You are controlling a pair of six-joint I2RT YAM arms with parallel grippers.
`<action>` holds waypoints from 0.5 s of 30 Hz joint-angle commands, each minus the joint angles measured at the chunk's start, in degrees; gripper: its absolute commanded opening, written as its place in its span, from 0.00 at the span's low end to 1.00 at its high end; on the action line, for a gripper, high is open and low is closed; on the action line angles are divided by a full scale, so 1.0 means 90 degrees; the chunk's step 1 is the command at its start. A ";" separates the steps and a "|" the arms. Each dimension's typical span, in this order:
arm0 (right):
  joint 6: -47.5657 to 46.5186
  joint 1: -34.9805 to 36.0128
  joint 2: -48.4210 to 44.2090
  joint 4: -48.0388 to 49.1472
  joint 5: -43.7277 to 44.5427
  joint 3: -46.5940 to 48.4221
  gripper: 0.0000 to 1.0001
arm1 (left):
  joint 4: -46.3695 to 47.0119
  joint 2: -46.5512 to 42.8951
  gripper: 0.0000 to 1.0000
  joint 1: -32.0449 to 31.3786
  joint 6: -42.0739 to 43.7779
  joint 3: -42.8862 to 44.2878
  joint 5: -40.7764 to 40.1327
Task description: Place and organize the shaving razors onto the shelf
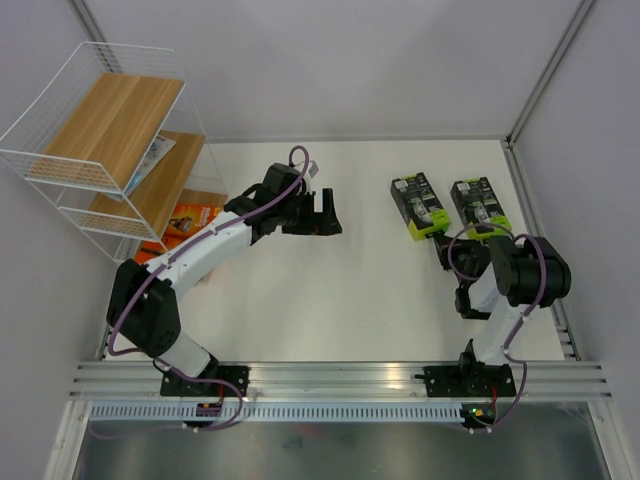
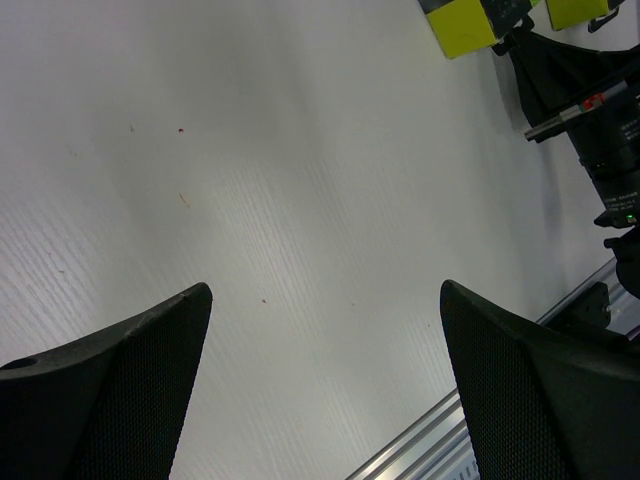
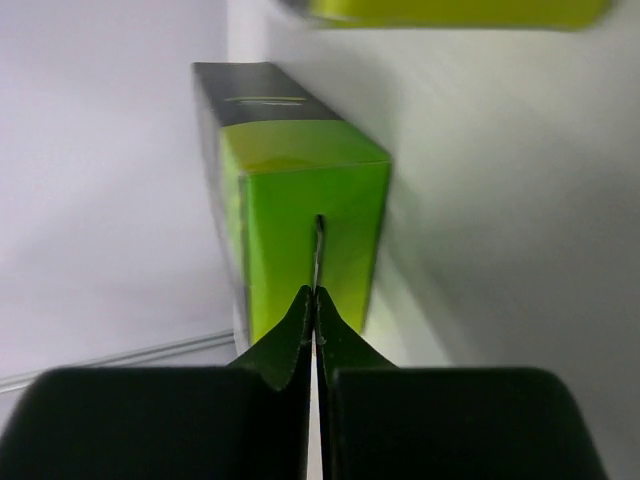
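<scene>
Two black razor boxes with lime-green ends lie at the back right, one on the left (image 1: 418, 205) and one on the right (image 1: 478, 205). My right gripper (image 1: 487, 234) is at the left box's lime end. In the right wrist view its jaws (image 3: 316, 295) are shut on the thin tab that sticks out of that box (image 3: 300, 190). My left gripper (image 1: 325, 215) hovers open over mid-table with nothing between its fingers (image 2: 150, 390). On the white wire shelf (image 1: 60, 160) lie an orange box (image 1: 190, 218) on the lowest board and a white-blue pack (image 1: 152, 160) on the middle board.
The shelf stands in the back left corner against the wall. The other lime box end (image 3: 460, 10) shows at the top of the right wrist view. An aluminium rail (image 1: 340, 378) runs along the near edge. The enclosure wall (image 1: 590, 200) is close to the right arm.
</scene>
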 commanded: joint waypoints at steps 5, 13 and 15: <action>-0.0340 0.0030 -0.1628 0.1360 -0.0195 0.0292 0.01 | -0.0050 -0.0349 1.00 -0.0024 0.0183 0.0114 0.0023; -0.2064 0.0069 -0.3893 -0.4128 -0.0449 0.1715 0.01 | -0.0069 -0.0603 1.00 -0.0024 0.0164 -0.0003 -0.0026; -0.2516 0.0138 -0.4304 -0.6013 -0.0400 0.2571 0.01 | -0.0079 -0.0671 1.00 -0.0024 0.0164 -0.0013 -0.0026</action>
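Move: The right hand's shut fingers already hold the hang tab on the near, green end of the left-hand razor box; that box's middle is about 8 cm ahead of them, 4 cm to their left and about a centimetre lower. The other razor box lies some 7 cm ahead and 10 cm to the right of these fingers, about 2 cm below them. From the open left hand, the held box is roughly 11 cm ahead, 21 cm to the right and 15 cm down. Still pinching the hang tab, the right hand hoists the razor box quickly by its green end, straight up about 17 cm and only slightly forward. On the way the fingertips tip up nearly 20 degrees and the hand rolls some 15 degrees, its left side sinking; the fingers stay shut. The left hand, empty and wide open, rises about 2 cm. ##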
